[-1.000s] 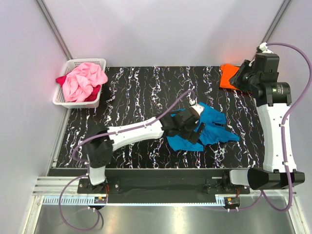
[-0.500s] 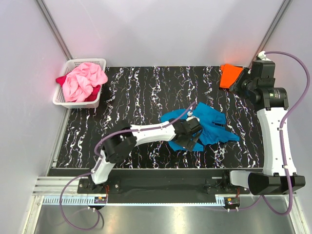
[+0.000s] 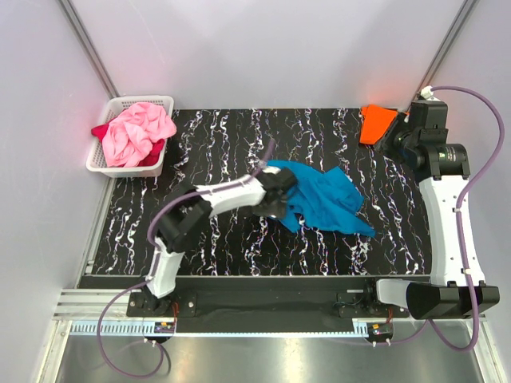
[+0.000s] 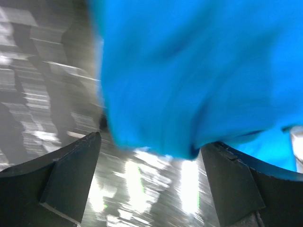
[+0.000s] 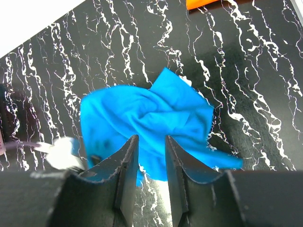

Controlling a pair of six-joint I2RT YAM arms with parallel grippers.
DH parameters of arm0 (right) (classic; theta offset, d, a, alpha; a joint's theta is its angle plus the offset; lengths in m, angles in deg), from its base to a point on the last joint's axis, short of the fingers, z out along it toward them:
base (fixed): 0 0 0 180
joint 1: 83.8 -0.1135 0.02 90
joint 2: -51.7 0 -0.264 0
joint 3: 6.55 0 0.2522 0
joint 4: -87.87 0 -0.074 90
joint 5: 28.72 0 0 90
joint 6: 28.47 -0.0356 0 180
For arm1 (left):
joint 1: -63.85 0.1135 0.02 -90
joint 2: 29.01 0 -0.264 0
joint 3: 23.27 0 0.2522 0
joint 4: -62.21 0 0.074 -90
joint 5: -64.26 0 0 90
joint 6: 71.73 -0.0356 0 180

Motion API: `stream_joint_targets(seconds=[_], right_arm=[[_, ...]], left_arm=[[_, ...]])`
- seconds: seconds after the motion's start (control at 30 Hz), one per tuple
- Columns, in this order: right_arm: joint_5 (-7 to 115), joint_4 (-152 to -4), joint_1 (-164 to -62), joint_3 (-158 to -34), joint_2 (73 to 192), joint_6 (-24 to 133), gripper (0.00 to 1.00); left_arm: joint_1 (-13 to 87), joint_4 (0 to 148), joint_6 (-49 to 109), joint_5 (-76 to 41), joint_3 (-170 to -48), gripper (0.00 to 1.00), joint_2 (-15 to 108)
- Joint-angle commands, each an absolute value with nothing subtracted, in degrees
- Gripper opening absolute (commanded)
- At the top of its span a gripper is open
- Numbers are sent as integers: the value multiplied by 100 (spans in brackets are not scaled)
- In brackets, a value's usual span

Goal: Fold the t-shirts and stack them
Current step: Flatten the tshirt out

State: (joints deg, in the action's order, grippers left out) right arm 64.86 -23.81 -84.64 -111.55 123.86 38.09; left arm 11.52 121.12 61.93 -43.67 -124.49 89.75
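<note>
A turquoise blue t-shirt (image 3: pixel 323 195) lies crumpled on the black marbled table, right of centre, also the blue t-shirt (image 5: pixel 147 111) in the right wrist view. My left gripper (image 3: pixel 281 199) is at its left edge. Its jaws stand wide open (image 4: pixel 151 142), with blurred blue cloth (image 4: pixel 189 71) just beyond the fingertips and none pinched. An orange t-shirt (image 3: pixel 377 124) lies at the back right corner. My right gripper (image 3: pixel 394 137) hangs high beside it, its fingers (image 5: pixel 150 138) a narrow gap apart with nothing between them. A pink t-shirt (image 3: pixel 137 132) and a dark red one (image 3: pixel 100 130) fill the basket.
The white lattice basket (image 3: pixel 156 167) stands at the table's back left corner. Grey walls close in the back and both sides. The table's (image 3: pixel 215 140) front edge runs just ahead of the arm bases.
My left arm swung left and back, and the blue t-shirt's right end shifted left. My right gripper sank a little beside the orange t-shirt.
</note>
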Motion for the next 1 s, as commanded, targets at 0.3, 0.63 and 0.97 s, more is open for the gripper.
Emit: stream_joint_targets(seconds=[0.3, 0.63, 0.97], right_arm=[[6453, -2643, -8485, -11101, 12315, 3815, 36], [6190, -2766, -8485, -10952, 12350, 3684, 36], [5470, -3327, -8485, -10012, 12403, 3306, 35]], left_arm=[[2975, 12783, 6450, -5149, -11631, 90, 8473], [2405, 12818, 6441, -5404, -11096, 88, 6192], [1578, 12353, 6151, -4280, -10471, 88, 4912]])
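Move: The blue t-shirt lies bunched under and beside my left hand, which is nearly at table height by its near left end; its middle is about 10 cm to the right and 2 cm ahead. From this hand, the basket of pink shirts stands some 39 cm left and 18 cm ahead, the orange cloth 28 cm right and 20 cm ahead. From my right hand, the blue t-shirt is about 14 cm left, 4 cm back and 31 cm below. With its fingers still wide open and low on the cloth, my left hand goes on dragging the blue t-shirt leftward, about 14 cm, swinging forward at first and turning some 20 degrees counter-clockwise. It then draws back and rises about 17 cm off the cloth, drifting right a little and tipping its fingers up. Late on, my right hand starts to sink, about 4 cm. ##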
